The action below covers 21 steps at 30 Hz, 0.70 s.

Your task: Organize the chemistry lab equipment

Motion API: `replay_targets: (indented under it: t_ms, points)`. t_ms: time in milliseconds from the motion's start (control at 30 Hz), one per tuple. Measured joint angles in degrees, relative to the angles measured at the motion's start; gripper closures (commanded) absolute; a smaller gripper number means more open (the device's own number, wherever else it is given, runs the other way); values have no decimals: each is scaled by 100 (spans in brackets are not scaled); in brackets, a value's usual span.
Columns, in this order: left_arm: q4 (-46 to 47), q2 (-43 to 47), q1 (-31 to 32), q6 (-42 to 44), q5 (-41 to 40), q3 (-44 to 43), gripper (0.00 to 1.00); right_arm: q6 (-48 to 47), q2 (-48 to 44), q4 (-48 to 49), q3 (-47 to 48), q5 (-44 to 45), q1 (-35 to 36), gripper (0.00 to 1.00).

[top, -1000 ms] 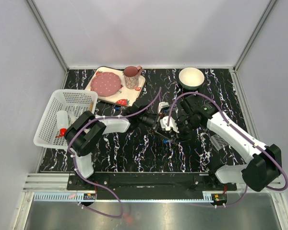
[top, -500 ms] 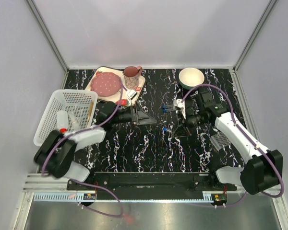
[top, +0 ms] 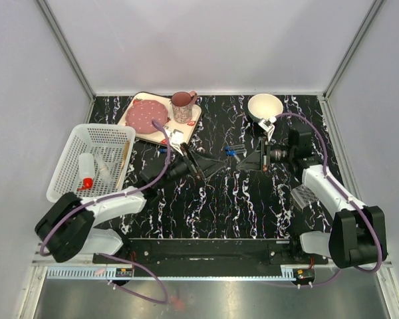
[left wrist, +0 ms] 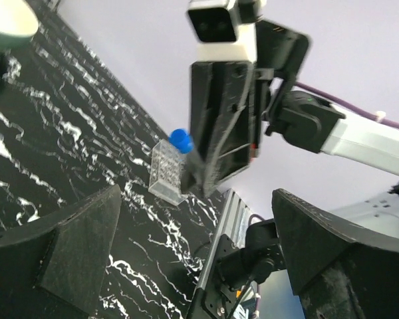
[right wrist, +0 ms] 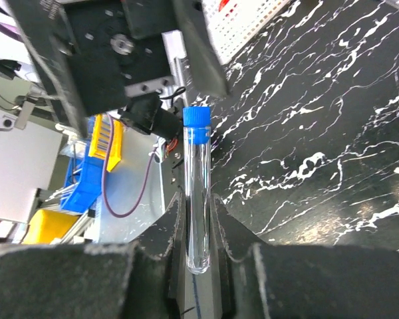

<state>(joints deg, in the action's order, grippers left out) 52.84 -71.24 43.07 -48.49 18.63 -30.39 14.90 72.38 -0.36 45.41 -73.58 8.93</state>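
Observation:
My right gripper (top: pixel 247 159) is shut on a clear blue-capped test tube (right wrist: pixel 197 166) and holds it above the table, cap (top: pixel 231 151) pointing left. My left gripper (top: pixel 201 163) is open and empty, facing the right gripper across a small gap. In the left wrist view the tube's blue cap (left wrist: pixel 180 139) shows in front of the clear perforated tube rack (left wrist: pixel 167 174). The rack (top: pixel 304 195) lies on the table at the right. The white squeeze bottle with red nozzle (top: pixel 88 170) and thin wooden sticks (top: pixel 124 156) lie in the white basket (top: pixel 73 143).
The strawberry-print tray (top: pixel 186 126) with pink plate (top: pixel 146 115) and cup (top: pixel 181 106) stands at the back left. A white bowl (top: pixel 265 106) stands at the back right, just behind the right arm. The black marbled table (top: pixel 206 212) spreads around.
Both grippers have drawn apart from the table's centre. The right gripper has moved back and right with the tube. The left gripper swung left, then turned to face right.

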Motion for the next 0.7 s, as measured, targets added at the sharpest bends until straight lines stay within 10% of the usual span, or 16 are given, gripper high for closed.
replay_targets:
  t_ms: [700]
  points:
    - [1029,-1740,409,-820,-415,-876,43,1405,-177,1482,-466,-114,-48,85]
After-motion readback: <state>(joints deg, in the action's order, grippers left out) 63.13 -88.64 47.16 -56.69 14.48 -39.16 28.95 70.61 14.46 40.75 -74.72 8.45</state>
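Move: The capped test tube is already held in the right gripper, jutting left from its fingertips; its middle is about 4 cm left of the right hand point. From the left hand that tube is some 8 cm to the right and 2 cm ahead, at about the same height. The loose tubes on the table lie roughly 10 cm right of the left hand, 6 cm ahead and 18 cm below; the white bowl is 20 cm right and 21 cm ahead. Rightward and slightly forward, the left hand closes in about 5 cm on the blue cap of the held test tube, dipping some 3 cm before coming most of the way back up. Its wide-open fingers narrow by over a third on the way but don't shut. The right hand keeps its pinch on the tube and all but stays, rising about 1 cm. ##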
